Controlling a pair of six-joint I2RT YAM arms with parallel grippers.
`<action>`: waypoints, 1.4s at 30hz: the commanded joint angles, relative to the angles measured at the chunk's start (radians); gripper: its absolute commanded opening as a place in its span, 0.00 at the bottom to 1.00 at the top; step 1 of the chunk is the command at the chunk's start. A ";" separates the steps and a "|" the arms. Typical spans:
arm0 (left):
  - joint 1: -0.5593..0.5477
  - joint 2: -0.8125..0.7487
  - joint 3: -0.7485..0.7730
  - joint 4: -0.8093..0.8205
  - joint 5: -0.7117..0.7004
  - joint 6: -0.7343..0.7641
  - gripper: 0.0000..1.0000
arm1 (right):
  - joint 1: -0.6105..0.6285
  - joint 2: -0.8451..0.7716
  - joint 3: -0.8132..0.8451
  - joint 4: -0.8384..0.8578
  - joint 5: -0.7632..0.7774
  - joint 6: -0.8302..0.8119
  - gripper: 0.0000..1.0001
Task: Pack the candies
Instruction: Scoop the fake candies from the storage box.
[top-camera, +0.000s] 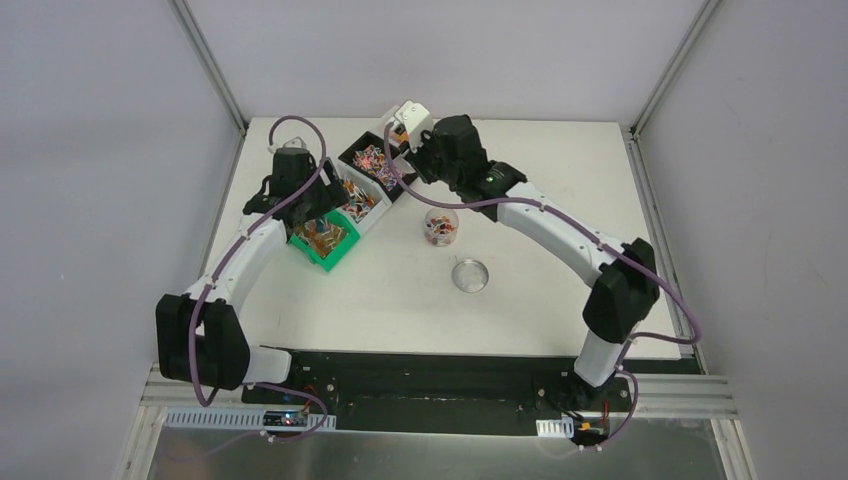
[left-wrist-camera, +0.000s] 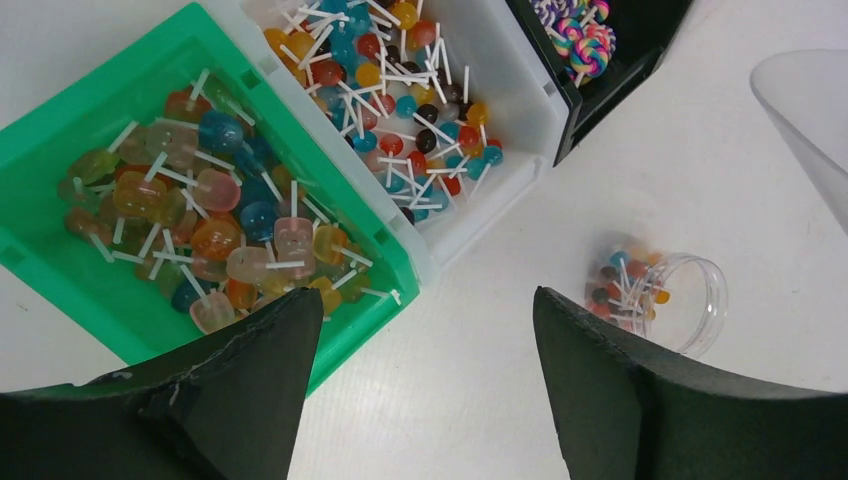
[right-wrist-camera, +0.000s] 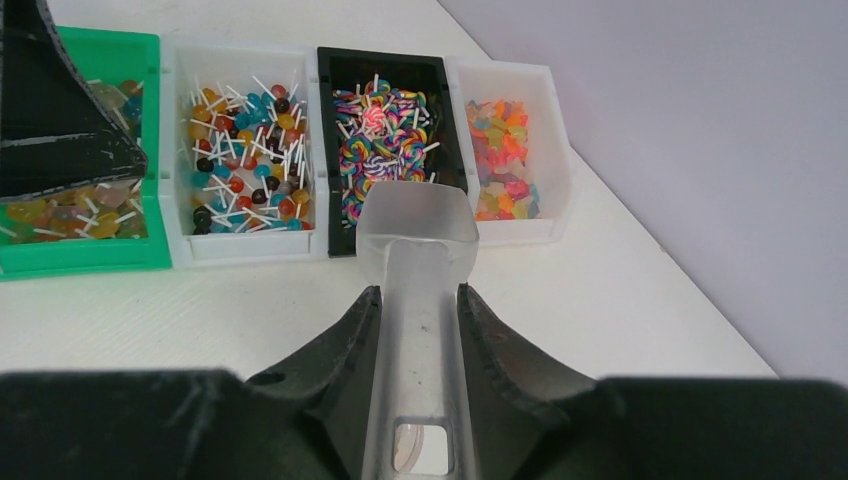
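The candies are small and bright, most on white sticks, and fill four bins. The green bin (left-wrist-camera: 60, 130) holds larger ones. A white bin (right-wrist-camera: 240, 150) holds small round candies (left-wrist-camera: 400, 100). A black bin (right-wrist-camera: 385, 80) holds swirled ones, and another white bin (right-wrist-camera: 510, 150) holds stickless sweets. A clear jar (left-wrist-camera: 655, 295), also in the top view (top-camera: 440, 225), holds some candies. My right gripper (right-wrist-camera: 418, 292) is shut on the handle of a clear scoop (right-wrist-camera: 415, 220), which looks empty, its mouth at the black bin's near edge. My left gripper (left-wrist-camera: 425, 300) is open and empty above the back-left edge of the green and white bins.
The jar's clear round lid (top-camera: 470, 275) lies on the table in front of the jar. The bins stand in a diagonal row at the back left (top-camera: 355, 195). Grey walls close in the table. The left gripper (top-camera: 318, 205) hangs over the green bin's corner.
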 joint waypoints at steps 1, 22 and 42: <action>-0.005 0.037 0.054 0.015 -0.043 0.059 0.77 | -0.002 0.096 0.116 0.016 0.017 -0.032 0.00; 0.076 0.243 0.048 0.051 0.176 0.042 0.57 | 0.000 0.430 0.341 -0.036 0.013 -0.110 0.00; 0.076 0.241 0.036 0.061 0.241 0.050 0.42 | 0.010 0.525 0.272 0.115 -0.029 0.026 0.00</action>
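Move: The black bin of swirl candies is centred about 14 cm ahead of the scoop-holding right hand, 10 cm to its left and 24 cm below. Its neighbours are the white lollipop bin (6 cm ahead, 17 cm left) and the gummy bin (22 cm ahead, 2 cm left). The jar stands about 3 cm back and 6 cm right. Below the empty left hand, the near corner where the green and white bins meet lies 1 cm ahead, 2 cm right and 12 cm down. Into the black bin of swirl candies goes the scoop's lip: the right hand, keeping its grip, sinks about 13 cm while reaching forward and left, fast at first and then easing in, its nose dipping some 10 degrees. The left hand drops about 7 cm towards the green and white bins' near corner, tipping further down and half closing its fingers. ##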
